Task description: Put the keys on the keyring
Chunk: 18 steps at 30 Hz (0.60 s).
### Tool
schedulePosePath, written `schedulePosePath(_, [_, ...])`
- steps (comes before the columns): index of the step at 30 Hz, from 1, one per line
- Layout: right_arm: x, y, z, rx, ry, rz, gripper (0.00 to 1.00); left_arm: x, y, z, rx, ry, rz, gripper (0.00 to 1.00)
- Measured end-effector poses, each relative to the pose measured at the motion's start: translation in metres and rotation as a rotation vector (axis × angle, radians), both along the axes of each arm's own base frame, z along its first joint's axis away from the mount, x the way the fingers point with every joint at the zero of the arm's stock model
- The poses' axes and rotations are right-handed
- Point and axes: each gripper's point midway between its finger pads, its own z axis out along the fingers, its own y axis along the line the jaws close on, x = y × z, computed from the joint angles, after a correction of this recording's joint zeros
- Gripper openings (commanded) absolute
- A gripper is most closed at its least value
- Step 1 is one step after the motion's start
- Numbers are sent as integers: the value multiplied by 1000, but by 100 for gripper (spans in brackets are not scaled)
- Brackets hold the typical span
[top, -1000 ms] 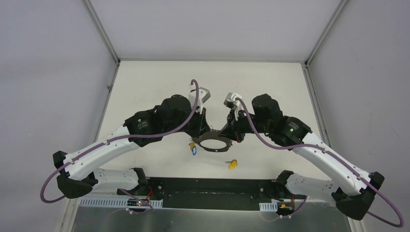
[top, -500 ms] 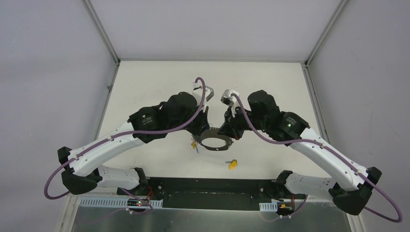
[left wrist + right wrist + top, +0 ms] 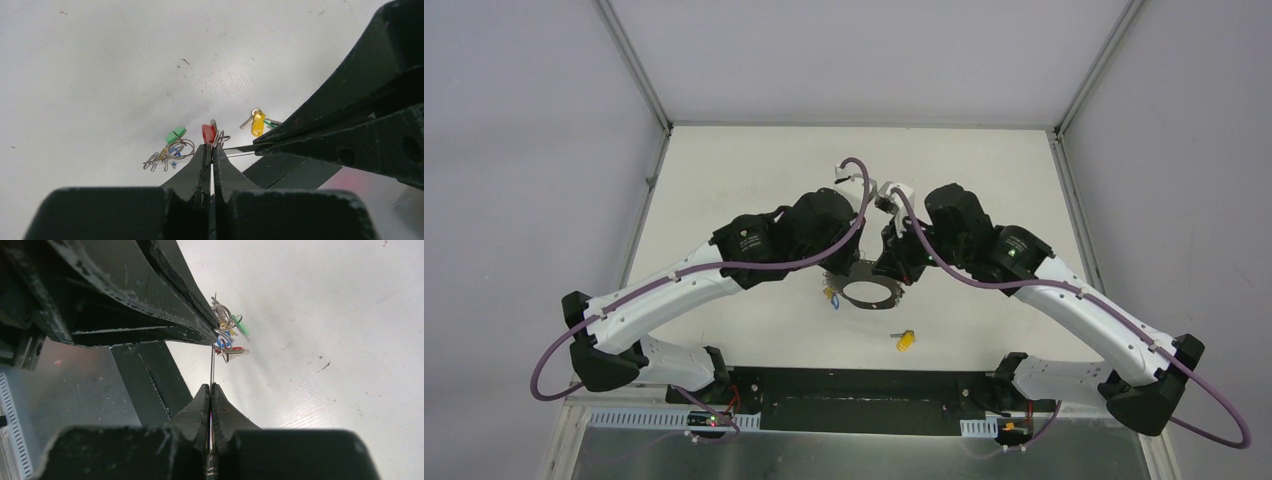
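Observation:
The keyring (image 3: 870,294), a thin grey hoop, hangs between both grippers above the table's middle. My left gripper (image 3: 844,278) is shut on its left side and my right gripper (image 3: 893,278) is shut on its right side. In the left wrist view my left gripper (image 3: 211,146) pinches the band (image 3: 239,148), with a red key (image 3: 208,133) and a green key (image 3: 175,134) bunched on small wire rings just beyond the tips. A yellow key (image 3: 905,340) lies loose on the table. In the right wrist view my right gripper (image 3: 210,386) clamps the band edge-on (image 3: 212,365), beside the key bunch (image 3: 227,335).
A black strip (image 3: 854,385) runs along the near table edge between the arm bases. Grey walls and metal frame posts (image 3: 635,70) close in the white table (image 3: 744,170). Purple cables (image 3: 774,262) loop off both arms.
Both arms have shifted away from the near edge and drawn closer together, carrying the keyring with them. The yellow key has stayed put.

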Motion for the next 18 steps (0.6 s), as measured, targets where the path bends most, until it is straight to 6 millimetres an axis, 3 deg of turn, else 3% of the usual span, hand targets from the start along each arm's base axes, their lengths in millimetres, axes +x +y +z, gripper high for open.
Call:
schedulePosePath(13, [0,1,0,-21,-6,-25,2,-4,-3,4,-71,10,12,0])
schedulePosePath(18, [-7,6,5,10,6,5,45,-10,7,-1,-175,-13,31,0])
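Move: Both hands already grip the flat grey keyring near its upper edge. Its middle lies about 4 cm back, 2 cm right and 6 cm below the left hand, and some 3 cm back, 3 cm left and 5 cm below the right. The red key is roughly 2 cm ahead of the left hand, level sideways and 3 cm lower; the loose yellow key on the table is about 8 cm back, 10 cm right and 26 cm below that hand. The right fingers let go of the keyring, opening to about a quarter late on after holding nearly still, and that hand eases about 1 cm back, left and up with the plate between its parted fingers. The left fingers stay shut on the keyring; the left hand at first barely moves, then draws about 1 cm back and rolls some 10 degrees, its left side dipping. ##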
